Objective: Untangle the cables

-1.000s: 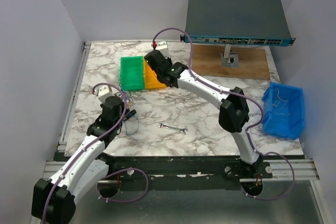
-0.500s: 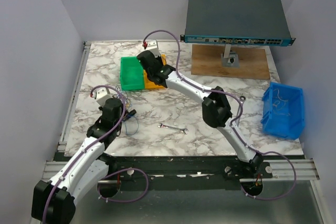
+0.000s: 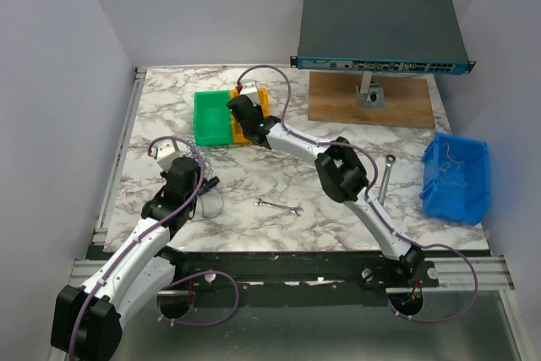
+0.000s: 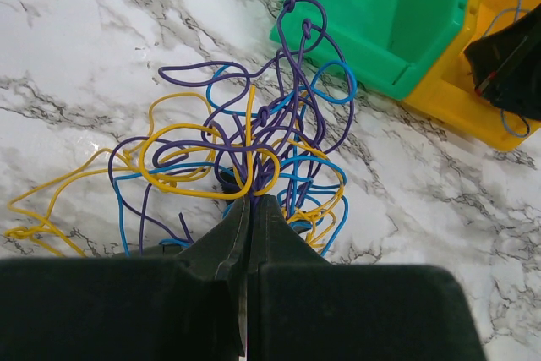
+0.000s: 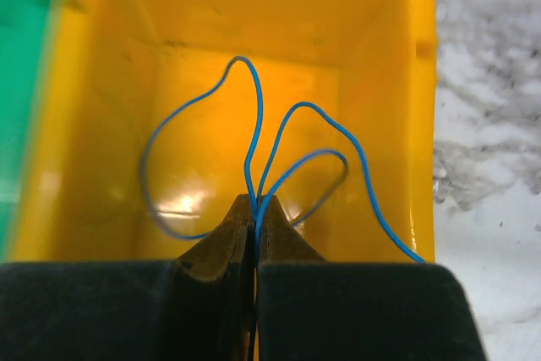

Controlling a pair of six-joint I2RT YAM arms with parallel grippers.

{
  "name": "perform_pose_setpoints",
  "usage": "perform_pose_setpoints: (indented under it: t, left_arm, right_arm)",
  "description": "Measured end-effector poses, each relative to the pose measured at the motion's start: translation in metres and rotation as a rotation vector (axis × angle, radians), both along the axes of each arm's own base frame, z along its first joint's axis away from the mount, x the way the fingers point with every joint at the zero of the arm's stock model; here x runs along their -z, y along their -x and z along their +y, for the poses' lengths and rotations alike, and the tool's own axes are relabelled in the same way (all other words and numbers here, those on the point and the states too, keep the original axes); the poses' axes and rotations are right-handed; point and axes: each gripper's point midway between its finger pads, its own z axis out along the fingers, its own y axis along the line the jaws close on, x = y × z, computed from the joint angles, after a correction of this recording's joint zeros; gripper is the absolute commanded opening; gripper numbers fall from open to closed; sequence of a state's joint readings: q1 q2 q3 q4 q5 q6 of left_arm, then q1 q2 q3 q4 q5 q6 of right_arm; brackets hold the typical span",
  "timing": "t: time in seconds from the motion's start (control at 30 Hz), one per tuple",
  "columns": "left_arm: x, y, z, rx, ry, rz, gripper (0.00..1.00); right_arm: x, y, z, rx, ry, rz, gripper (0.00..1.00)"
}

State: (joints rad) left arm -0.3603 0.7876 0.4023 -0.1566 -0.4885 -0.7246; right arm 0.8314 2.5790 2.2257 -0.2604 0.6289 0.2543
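The cables (image 4: 254, 150) are a tangle of purple, yellow and blue wire loops lying on the marble table, just in front of the green bin (image 4: 380, 14). My left gripper (image 4: 251, 202) is shut at the near side of the tangle, with purple strands pinched between its tips. In the top view the bundle (image 3: 210, 194) shows beside the left gripper (image 3: 203, 182). My right gripper (image 5: 254, 202) hangs over the yellow bin (image 5: 380, 82), shut on one thin blue cable (image 5: 254, 116) whose loops dangle into the bin.
The green bin (image 3: 211, 116) and yellow bin (image 3: 263, 95) stand side by side at the back left. A small wrench (image 3: 279, 205) lies mid-table and another wrench (image 3: 385, 177) near the blue bin (image 3: 456, 177). A network switch (image 3: 380, 35) stands on a wooden board (image 3: 406, 103).
The right arm has folded in and swung left, bringing its gripper lower over the yellow bin and uncovering the wrench at the right. The left arm and the tangle have not moved.
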Motion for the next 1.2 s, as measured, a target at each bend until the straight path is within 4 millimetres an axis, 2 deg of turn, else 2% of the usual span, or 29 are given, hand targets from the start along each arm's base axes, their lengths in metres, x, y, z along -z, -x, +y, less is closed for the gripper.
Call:
perform_pose_setpoints:
  t: [0.1,0.23,0.3,0.47,0.6,0.67,0.8,0.87,0.9,0.93,0.97,1.03,1.17,1.2]
  left_arm:
    - [0.000,-0.001,0.000,0.001,0.000,-0.002,0.00]
    - [0.001,-0.001,-0.001,0.003,-0.001,0.002,0.00]
    - [0.001,-0.001,-0.001,0.005,0.000,0.003,0.00]
    - [0.001,-0.001,-0.002,0.008,0.002,0.001,0.00]
    - [0.000,-0.002,-0.002,0.010,0.004,-0.001,0.00]
    - [0.000,-0.002,-0.002,0.010,0.004,-0.002,0.00]
    - [-0.001,-0.002,-0.002,0.013,0.002,-0.004,0.00]
    - [-0.001,-0.002,-0.002,0.014,0.000,-0.006,0.00]
    - [-0.001,-0.002,-0.003,0.014,0.000,-0.007,0.00]
    - [-0.001,-0.002,-0.003,0.016,-0.001,-0.007,0.00]
    - [-0.001,-0.003,-0.003,0.017,-0.002,-0.008,0.00]
    - [-0.001,-0.002,-0.003,0.024,-0.004,-0.006,0.00]
    - [-0.001,-0.002,-0.005,0.036,-0.004,-0.004,0.00]
    - [-0.001,-0.002,-0.005,0.037,-0.004,-0.003,0.00]
  right_arm:
    - [0.031,0.000,-0.017,0.038,-0.029,0.058,0.01]
    - [0.031,0.014,-0.043,0.072,-0.054,0.101,0.01]
    - [0.032,0.028,-0.063,0.094,-0.051,0.126,0.01]
    - [0.033,0.081,-0.113,0.126,-0.021,0.199,0.00]
    - [0.031,0.108,-0.137,0.129,-0.007,0.228,0.01]
    - [0.028,0.112,-0.140,0.127,-0.008,0.228,0.01]
    - [0.021,0.107,-0.137,0.116,-0.009,0.213,0.01]
    - [0.013,0.100,-0.131,0.111,-0.021,0.200,0.01]
    - [0.002,0.091,-0.121,0.102,-0.047,0.179,0.01]
    - [0.001,0.089,-0.121,0.104,-0.049,0.177,0.05]
    - [-0.003,0.084,-0.117,0.102,-0.064,0.168,0.13]
    - [-0.013,0.071,-0.107,0.095,-0.098,0.152,0.36]
    - [-0.024,0.055,-0.095,0.077,-0.140,0.143,0.56]
    - [-0.026,0.053,-0.093,0.070,-0.148,0.144,0.58]
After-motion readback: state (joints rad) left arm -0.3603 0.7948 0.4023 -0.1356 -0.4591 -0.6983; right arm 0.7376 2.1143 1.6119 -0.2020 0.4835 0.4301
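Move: The right hand, shut on a blue cable, is already in over the orange bin, whose middle lies straight below, some 2 cm down. The green bin is joined on about 11 cm to the left, level with the orange one. The wrench lies about 25 cm back and 8 cm right of the hand. From the left hand, which still grips the tangle, the orange bin is about 13 cm ahead and 16 cm right. Sink the right gripper about 3 cm into the orange bin, fingers still shut on the blue cable, and drag the joined bins right and back, carrying the hand some 14 cm right and 11 cm back at that low height while the fingertips tip down slightly. Then rise about 6 cm, easing forward and left, and open the fingers to let the cable go. ##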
